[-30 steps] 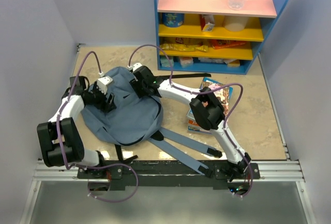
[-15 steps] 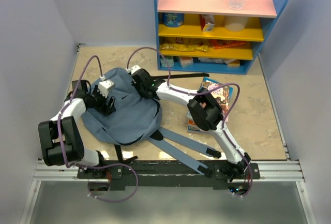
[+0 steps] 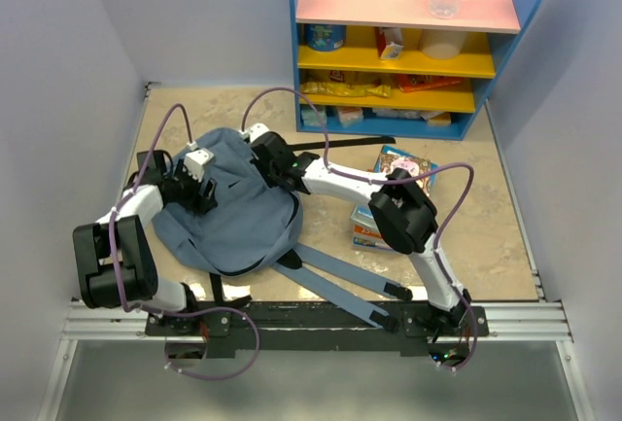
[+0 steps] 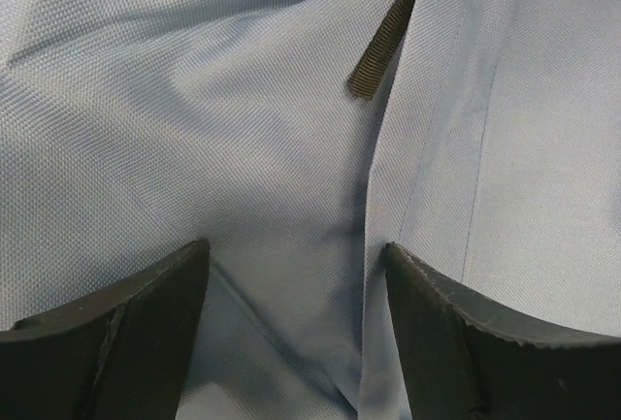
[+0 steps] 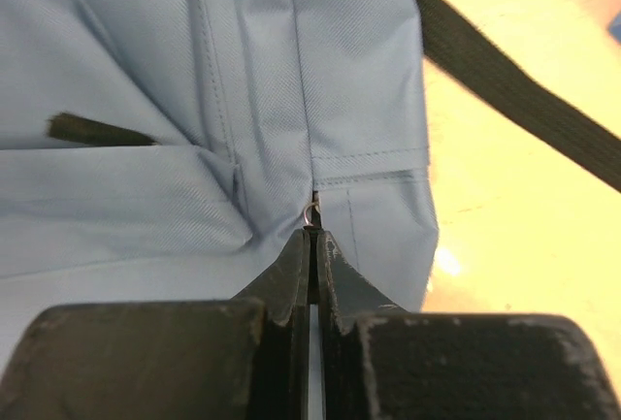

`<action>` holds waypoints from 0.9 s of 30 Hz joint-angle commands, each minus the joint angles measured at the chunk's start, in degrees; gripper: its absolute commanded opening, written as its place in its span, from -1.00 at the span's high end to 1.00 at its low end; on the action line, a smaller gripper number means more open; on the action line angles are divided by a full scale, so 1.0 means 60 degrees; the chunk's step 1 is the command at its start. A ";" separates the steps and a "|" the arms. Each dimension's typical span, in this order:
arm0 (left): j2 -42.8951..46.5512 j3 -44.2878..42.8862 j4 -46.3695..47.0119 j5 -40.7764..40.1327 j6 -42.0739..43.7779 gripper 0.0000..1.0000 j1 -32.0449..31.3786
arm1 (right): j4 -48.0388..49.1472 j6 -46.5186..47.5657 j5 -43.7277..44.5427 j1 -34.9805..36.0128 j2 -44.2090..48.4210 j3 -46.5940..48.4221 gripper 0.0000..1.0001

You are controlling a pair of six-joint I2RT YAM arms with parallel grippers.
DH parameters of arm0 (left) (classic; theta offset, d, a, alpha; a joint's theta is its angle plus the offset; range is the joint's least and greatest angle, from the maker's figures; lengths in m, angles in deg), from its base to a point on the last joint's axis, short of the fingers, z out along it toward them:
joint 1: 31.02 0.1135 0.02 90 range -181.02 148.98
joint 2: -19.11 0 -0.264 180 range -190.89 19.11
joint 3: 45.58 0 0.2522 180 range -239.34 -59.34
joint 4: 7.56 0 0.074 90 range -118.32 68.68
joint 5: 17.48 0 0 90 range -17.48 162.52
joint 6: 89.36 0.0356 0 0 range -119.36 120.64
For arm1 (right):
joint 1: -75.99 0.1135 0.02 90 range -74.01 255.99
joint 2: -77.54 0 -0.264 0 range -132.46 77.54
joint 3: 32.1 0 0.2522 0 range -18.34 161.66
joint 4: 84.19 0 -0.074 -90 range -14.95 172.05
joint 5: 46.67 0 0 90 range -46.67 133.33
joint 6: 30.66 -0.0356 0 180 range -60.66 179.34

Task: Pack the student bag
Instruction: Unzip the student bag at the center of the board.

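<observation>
The student bag (image 3: 233,217), grey-blue fabric, lies flat on the left of the table. My right gripper (image 3: 267,154) is at its far top edge. In the right wrist view the right gripper (image 5: 312,234) is shut on the bag's small zipper pull (image 5: 311,214), whose metal ring shows just past the tips. My left gripper (image 3: 199,188) rests on the bag's left side. In the left wrist view it (image 4: 296,250) stands open over creased bag fabric (image 4: 243,100), a seam fold between its fingers and a dark webbing tab (image 4: 383,47) ahead.
Colourful books (image 3: 394,166) lie right of the bag, partly under my right arm. A black webbing strap (image 3: 340,142) runs toward the blue shelf unit (image 3: 408,42) at the back. Padded shoulder straps (image 3: 340,280) trail toward the near edge. Walls stand close on both sides.
My right gripper has closed from open onto the zipper pull, and its elbow has swung right. The left gripper has stayed open in place.
</observation>
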 commanded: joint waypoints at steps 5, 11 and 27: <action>0.0170 -0.0613 0.0120 -0.0031 -0.0767 -0.57 -0.0593 | 0.0658 -0.0574 -0.0409 0.0000 0.1569 -0.0764 1.00; 0.0667 -0.1697 -0.0438 0.0803 -0.1733 -0.72 -0.1091 | 0.0805 -0.0969 -0.0482 0.0015 0.2170 -0.1598 1.00; -0.3094 -0.3133 0.2535 -0.1670 -0.3200 -0.62 -0.3699 | 0.1157 -0.1351 -0.0366 0.0015 0.2873 -0.2728 1.00</action>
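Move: The right hand already pinches the zipper pull; the bag's right-hand zip bend lies about 6 cm back, 8 cm right and 4 cm below, and the pocket tab some 9 cm left and 1 cm forward. From the left hand, the zip's far end is about 8 cm ahead and 15 cm right, roughly level, with the pocket tab about 6 cm ahead and 6 cm right. Right draws the pinched pull back and up; open left hops 15 cm right and forward towards zip's far end. ##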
